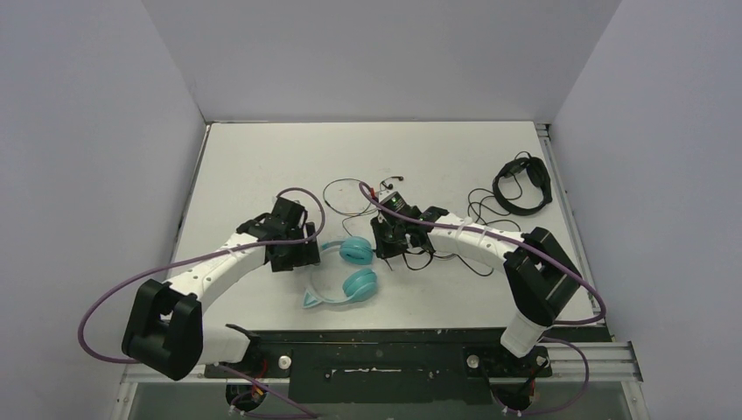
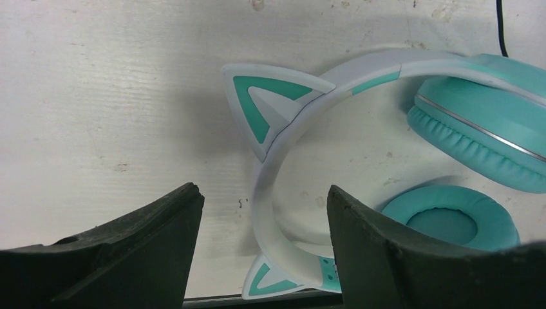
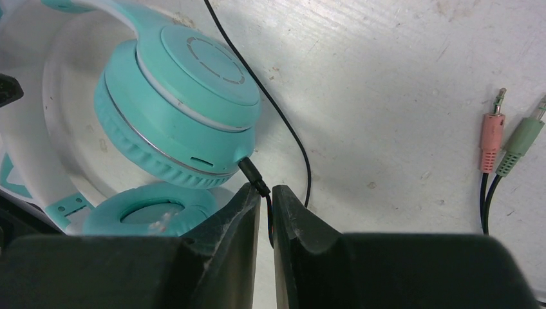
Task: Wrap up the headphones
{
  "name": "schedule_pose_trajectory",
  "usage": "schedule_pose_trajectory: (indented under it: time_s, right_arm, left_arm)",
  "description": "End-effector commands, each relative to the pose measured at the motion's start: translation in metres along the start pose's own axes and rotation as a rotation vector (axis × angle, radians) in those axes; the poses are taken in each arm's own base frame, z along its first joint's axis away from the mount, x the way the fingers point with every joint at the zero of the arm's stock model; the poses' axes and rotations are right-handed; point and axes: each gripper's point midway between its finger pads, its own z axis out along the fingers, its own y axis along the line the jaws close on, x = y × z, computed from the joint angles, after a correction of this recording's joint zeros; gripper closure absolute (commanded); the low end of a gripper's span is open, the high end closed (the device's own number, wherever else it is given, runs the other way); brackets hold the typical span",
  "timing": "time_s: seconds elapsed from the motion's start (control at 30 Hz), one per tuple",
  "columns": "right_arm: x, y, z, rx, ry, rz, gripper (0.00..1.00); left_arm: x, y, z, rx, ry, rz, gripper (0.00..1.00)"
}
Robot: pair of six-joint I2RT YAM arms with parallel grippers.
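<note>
The teal headphones (image 1: 353, 268) lie mid-table, two round teal ear cups and a pale headband with cat-ear points (image 2: 270, 109). My left gripper (image 2: 264, 199) is open, its jaws astride the headband (image 2: 273, 212) just above it, touching nothing; in the top view it (image 1: 302, 249) sits left of the cups. My right gripper (image 3: 265, 193) is shut on the thin black cable (image 3: 283, 122) right where it leaves the upper ear cup (image 3: 177, 106). In the top view it (image 1: 389, 245) is right of the cups.
All-black headphones (image 1: 522, 184) with a black cable lie at the far right. Loose cable loops (image 1: 346, 194) lie behind the teal pair. Pink and green audio plugs (image 3: 508, 138) rest on the table to my right gripper's right.
</note>
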Motion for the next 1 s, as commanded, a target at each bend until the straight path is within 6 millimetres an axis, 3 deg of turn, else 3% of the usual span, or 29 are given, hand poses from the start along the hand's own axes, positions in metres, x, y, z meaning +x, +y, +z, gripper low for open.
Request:
schedule_pose_trajectory:
  time_s: [0.0, 0.7, 0.97]
  right_arm:
    - [-0.003, -0.011, 0.003, 0.037, -0.023, -0.016, 0.86]
    - [0.004, -0.015, 0.007, 0.048, -0.009, -0.013, 0.87]
    - [0.0, -0.013, 0.002, 0.041, -0.025, -0.013, 0.86]
  left_arm:
    - [-0.003, -0.013, 0.006, 0.044, -0.006, 0.039, 0.33]
    - [0.015, -0.007, 0.038, -0.067, 0.027, 0.04, 0.52]
    - [0.012, 0.001, 0.038, -0.136, 0.015, 0.044, 0.79]
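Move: The headphones' white headband, at the stretch just behind its far cat ear, lies about 4 cm below the left hand, roughly 1 cm back and 1 cm to the right. That far ear is some 2 cm ahead of the hand; the near ear is about 8 cm back. The far ear cup sits about 11 cm right and 3 cm ahead, the near cup 12 cm right and 5 cm back. From the right hand, the headband spot is roughly 16 cm left, 2 cm back and 5 cm lower; the far cup is 6 cm left and 2 cm ahead. The headband just behind the far cat ear is straddled by the left fingers as that hand sinks about 4 cm, easing 1 cm to the right; they close in from well open, most quickly at the end, and finish pinching the band. The right hand keeps its nearly shut fingers on the thin cable by the far ear cup's plug, settling only about 1 cm down and slightly right. ##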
